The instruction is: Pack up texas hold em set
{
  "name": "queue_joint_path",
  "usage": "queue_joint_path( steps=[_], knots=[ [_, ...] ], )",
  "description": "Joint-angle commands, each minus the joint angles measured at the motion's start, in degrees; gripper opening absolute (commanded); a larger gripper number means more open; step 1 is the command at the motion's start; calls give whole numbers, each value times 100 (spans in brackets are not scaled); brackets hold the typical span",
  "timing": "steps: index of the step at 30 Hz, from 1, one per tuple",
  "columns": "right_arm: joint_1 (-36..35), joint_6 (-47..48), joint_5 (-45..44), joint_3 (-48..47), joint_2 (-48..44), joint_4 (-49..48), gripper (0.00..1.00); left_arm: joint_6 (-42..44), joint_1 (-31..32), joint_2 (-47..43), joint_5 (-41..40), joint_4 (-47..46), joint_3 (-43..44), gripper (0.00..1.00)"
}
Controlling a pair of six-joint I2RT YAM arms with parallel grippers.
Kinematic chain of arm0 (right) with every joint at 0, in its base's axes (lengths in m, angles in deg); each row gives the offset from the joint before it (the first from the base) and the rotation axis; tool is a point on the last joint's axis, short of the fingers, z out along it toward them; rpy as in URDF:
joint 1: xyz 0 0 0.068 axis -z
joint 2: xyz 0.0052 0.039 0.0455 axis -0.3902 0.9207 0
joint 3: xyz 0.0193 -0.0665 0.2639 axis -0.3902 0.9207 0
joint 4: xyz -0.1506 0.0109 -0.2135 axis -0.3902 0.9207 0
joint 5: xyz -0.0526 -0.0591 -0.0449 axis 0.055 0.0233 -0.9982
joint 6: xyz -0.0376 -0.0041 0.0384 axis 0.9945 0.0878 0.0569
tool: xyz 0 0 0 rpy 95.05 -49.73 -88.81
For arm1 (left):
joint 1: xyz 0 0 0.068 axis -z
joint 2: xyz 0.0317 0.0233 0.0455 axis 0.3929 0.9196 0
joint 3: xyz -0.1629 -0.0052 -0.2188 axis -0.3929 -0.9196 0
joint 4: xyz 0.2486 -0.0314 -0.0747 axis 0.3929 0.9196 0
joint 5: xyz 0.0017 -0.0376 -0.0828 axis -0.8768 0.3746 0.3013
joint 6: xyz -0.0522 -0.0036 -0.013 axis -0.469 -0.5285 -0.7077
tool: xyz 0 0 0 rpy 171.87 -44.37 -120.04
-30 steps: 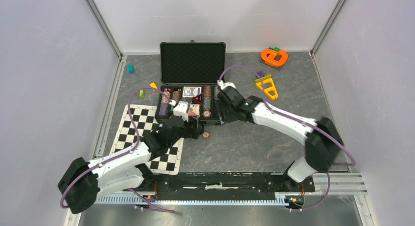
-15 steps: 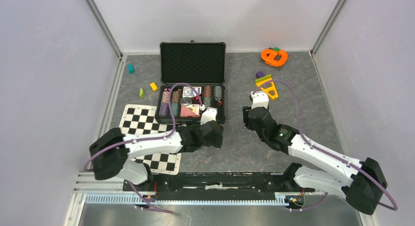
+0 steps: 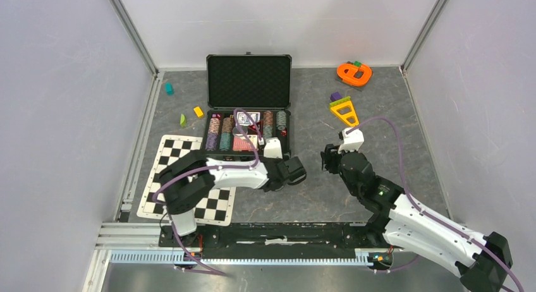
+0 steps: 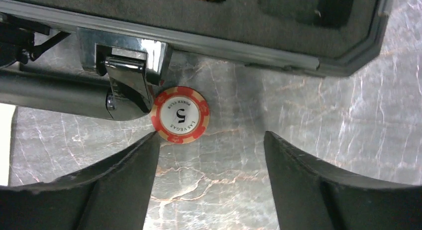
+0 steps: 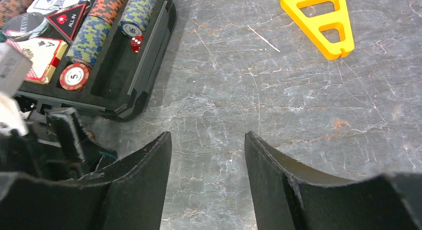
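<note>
The black briefcase [image 3: 248, 83] lies open at the table's back, its foam tray holding coloured chip stacks [image 5: 94, 36], card decks [image 5: 42, 53], a red die [image 5: 135, 42] and a flat red-white chip [image 5: 74, 75]. One loose red-white poker chip [image 4: 180, 114] lies on the table against the case's front edge [image 4: 239, 45], beside the latch [image 4: 127, 65]. My left gripper [image 4: 211, 140] [image 3: 292, 173] hovers open over it, the chip just off its left fingertip [image 4: 149, 145]. My right gripper [image 5: 207, 138] [image 3: 328, 159] is open and empty over bare table right of the case.
A black-white checkered mat [image 3: 189, 178] lies under my left arm. A yellow triangle toy [image 5: 321, 21] [image 3: 344, 112] and an orange toy [image 3: 354, 73] sit at the back right. Small coloured blocks [image 3: 183, 120] lie left of the case.
My left arm swung right along the case's front and its jaws narrowed slightly. My right arm drew back from the case to the right and rose a little.
</note>
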Motion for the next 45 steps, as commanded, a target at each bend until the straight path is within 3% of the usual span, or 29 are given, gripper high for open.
queue_joint_path(
  steps=[1,6,10,16,25,35,39,45],
  knots=[
    [-3,-9,100,111,-127,-313,62,-1422,20,639,-532,1491,840,76],
    [-4,-14,68,140,-281,-297,62,-1631,3,618,-664,1613,774,73],
    [0,-1,35,167,-374,-302,62,-1517,-70,551,-712,1490,649,78],
    [-7,21,124,133,-287,-305,62,-909,-215,243,-694,161,38,77],
    [-2,39,128,106,-256,-305,63,-123,-205,180,-1123,-978,-550,69],
    [-2,33,129,97,-282,-305,63,-116,-209,744,-909,-171,96,54],
    [-2,39,142,88,-311,-302,63,-116,-196,736,-569,-172,0,45],
    [-2,27,156,95,-363,-305,63,-60,-98,366,52,-147,-452,42]
  ],
)
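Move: The last loose red 5 chip lies on the table about 2 cm ahead of the left hand, 2 cm to its left and a centimetre lower. The right end of the case handle is roughly 3 cm left of the chip and 1 cm farther out; the case's front right corner is about 5 cm ahead of the hand and 7 cm to its right. From the right hand the chip is some 21 cm left, 1 cm back and 15 cm below. Staying low over the table, the left hand works leftward nearly 3 cm and a little forward towards the chip beside the case handle, turning counter-clockwise about 10 degrees and then partly back while its wide fingers start to narrow. It then comes back right about 1.5 cm as it eases another centimetre forward, the fingertips tipping slightly outward, and closes to roughly half open so that the two tips pinch the chip by its edges. ##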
